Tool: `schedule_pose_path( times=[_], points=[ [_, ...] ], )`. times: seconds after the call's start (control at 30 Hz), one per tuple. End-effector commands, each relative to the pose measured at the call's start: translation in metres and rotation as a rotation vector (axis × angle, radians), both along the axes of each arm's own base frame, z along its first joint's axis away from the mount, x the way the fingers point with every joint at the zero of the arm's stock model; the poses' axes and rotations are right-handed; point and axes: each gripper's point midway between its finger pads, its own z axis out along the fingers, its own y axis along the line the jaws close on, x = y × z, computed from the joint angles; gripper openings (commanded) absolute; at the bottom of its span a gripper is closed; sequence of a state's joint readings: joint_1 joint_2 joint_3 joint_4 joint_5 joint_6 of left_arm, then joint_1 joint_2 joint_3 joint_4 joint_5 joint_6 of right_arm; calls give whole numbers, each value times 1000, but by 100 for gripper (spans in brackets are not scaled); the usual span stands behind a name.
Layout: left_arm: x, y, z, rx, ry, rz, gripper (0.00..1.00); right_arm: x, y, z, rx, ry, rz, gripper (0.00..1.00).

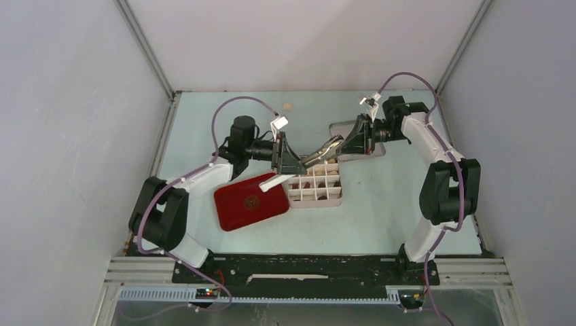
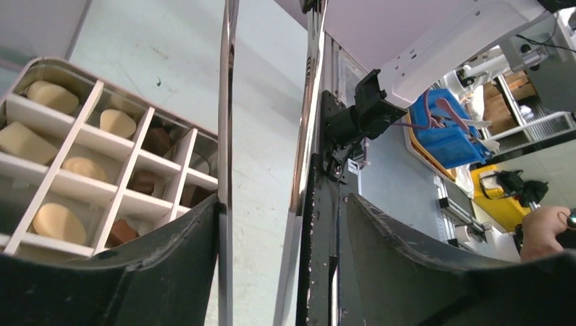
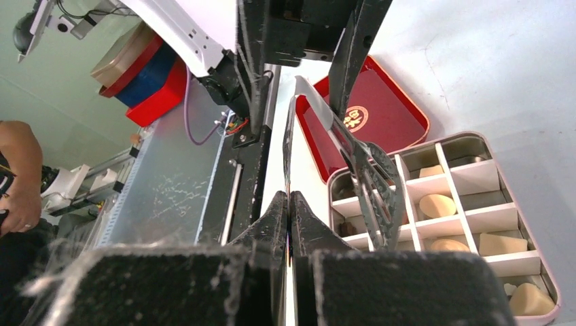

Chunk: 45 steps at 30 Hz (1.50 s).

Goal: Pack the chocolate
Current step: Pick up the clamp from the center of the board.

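The chocolate lies in a white divided box: cream pieces and dark brown ones in separate cells, also seen from the right wrist. Metal tongs hang above the box, spanning both grippers. My left gripper is closing on the handle end, with both tong arms between its fingers. My right gripper is shut on the tip of one arm, which runs edge-on into its jaws. The other, slotted tip hangs free over the box rim.
A red tray with a round gold emblem lies left of the box, the tongs' white handle end over its edge. A grey flat lid-like piece lies beneath the right gripper. A small tan round thing sits near the far wall.
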State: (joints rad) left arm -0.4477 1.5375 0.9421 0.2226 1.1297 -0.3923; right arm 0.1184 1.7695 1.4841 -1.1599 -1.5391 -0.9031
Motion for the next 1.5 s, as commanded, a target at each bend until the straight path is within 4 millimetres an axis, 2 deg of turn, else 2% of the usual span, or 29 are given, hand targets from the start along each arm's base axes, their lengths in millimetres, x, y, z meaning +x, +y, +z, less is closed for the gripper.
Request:
schedule_pose_path(
  times=[0.0, 0.1, 0.17, 0.27, 0.4, 0.5, 0.57, 0.73, 0.83, 0.9, 1.0, 1.1, 1.23, 1.27, 1.3, 1.47],
  points=[
    [-8, -19, 29, -130, -45, -84, 64, -3, 3, 39, 177, -42, 3, 0],
    [-8, -23, 37, -183, -6, -103, 48, -4, 1, 41, 178, -53, -2, 0],
    [-10, -24, 44, -218, 27, -114, 41, -4, -1, 41, 178, -55, -9, 0],
    [-12, -24, 49, -244, 37, -127, 39, -2, -4, 41, 178, -55, -20, 0],
    [-12, -22, 48, -238, 29, -122, 42, -1, -6, 41, 178, -55, -28, 0],
    [-13, -20, 42, -208, 16, -115, 43, 0, -8, 40, 178, -57, -35, 0],
    [-13, -18, 30, -153, 36, -103, 42, 0, -8, 39, 178, -55, -36, 0],
    [-19, -6, -1, 43, -47, -113, 29, 3, -8, 35, 176, -47, -40, 0],
    [-20, -2, 0, 80, -86, -116, 21, 4, -7, 32, 175, -38, -41, 0],
    [-19, 1, 3, 98, -120, -104, 19, 4, -7, 29, 173, -26, -42, 9],
    [-19, 8, 3, 158, -183, -116, 15, 6, -9, 22, 150, -12, -47, 37],
    [-20, 16, 0, 234, -202, -128, 14, 9, -14, 18, 125, -4, -64, 51],
    [-26, 26, -5, 290, -211, -144, 14, 14, -26, 23, 128, -38, -126, 76],
    [-28, 29, -8, 308, -204, -150, 14, 15, -28, 25, 128, -55, -135, 95],
    [-30, 32, -11, 325, -207, -161, 14, 14, -29, 27, 123, -75, -133, 99],
    [-37, 43, -23, 401, -216, -221, 12, -9, -32, 23, 49, -258, -100, 99]
  ],
)
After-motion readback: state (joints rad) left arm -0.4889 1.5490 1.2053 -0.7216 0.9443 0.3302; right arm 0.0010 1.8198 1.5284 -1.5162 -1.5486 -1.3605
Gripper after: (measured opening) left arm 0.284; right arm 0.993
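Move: The clamp's middle is right at the left hand, between its part-open fingers. The box of chocolates lies some 5 cm to that hand's right, 4 cm back and 15 below; the red tray about 14 cm left, 11 back and 17 below. The right hand is already shut on the clamp's head, with the clamp's middle roughly 10 cm to its left, 4 back and 3 lower; the gray tray lies about 8 cm right, 4 ahead and 21 below. Close the left gripper around the clamp's legs, easing about 2 cm right and tipping its fingers slightly up. Once they are squeezed, open the right gripper wide to release the head and back it off rightward some 3 cm. Then take the clamp left, down and back with the left hand, its fingers tipping down some 30 degrees. ##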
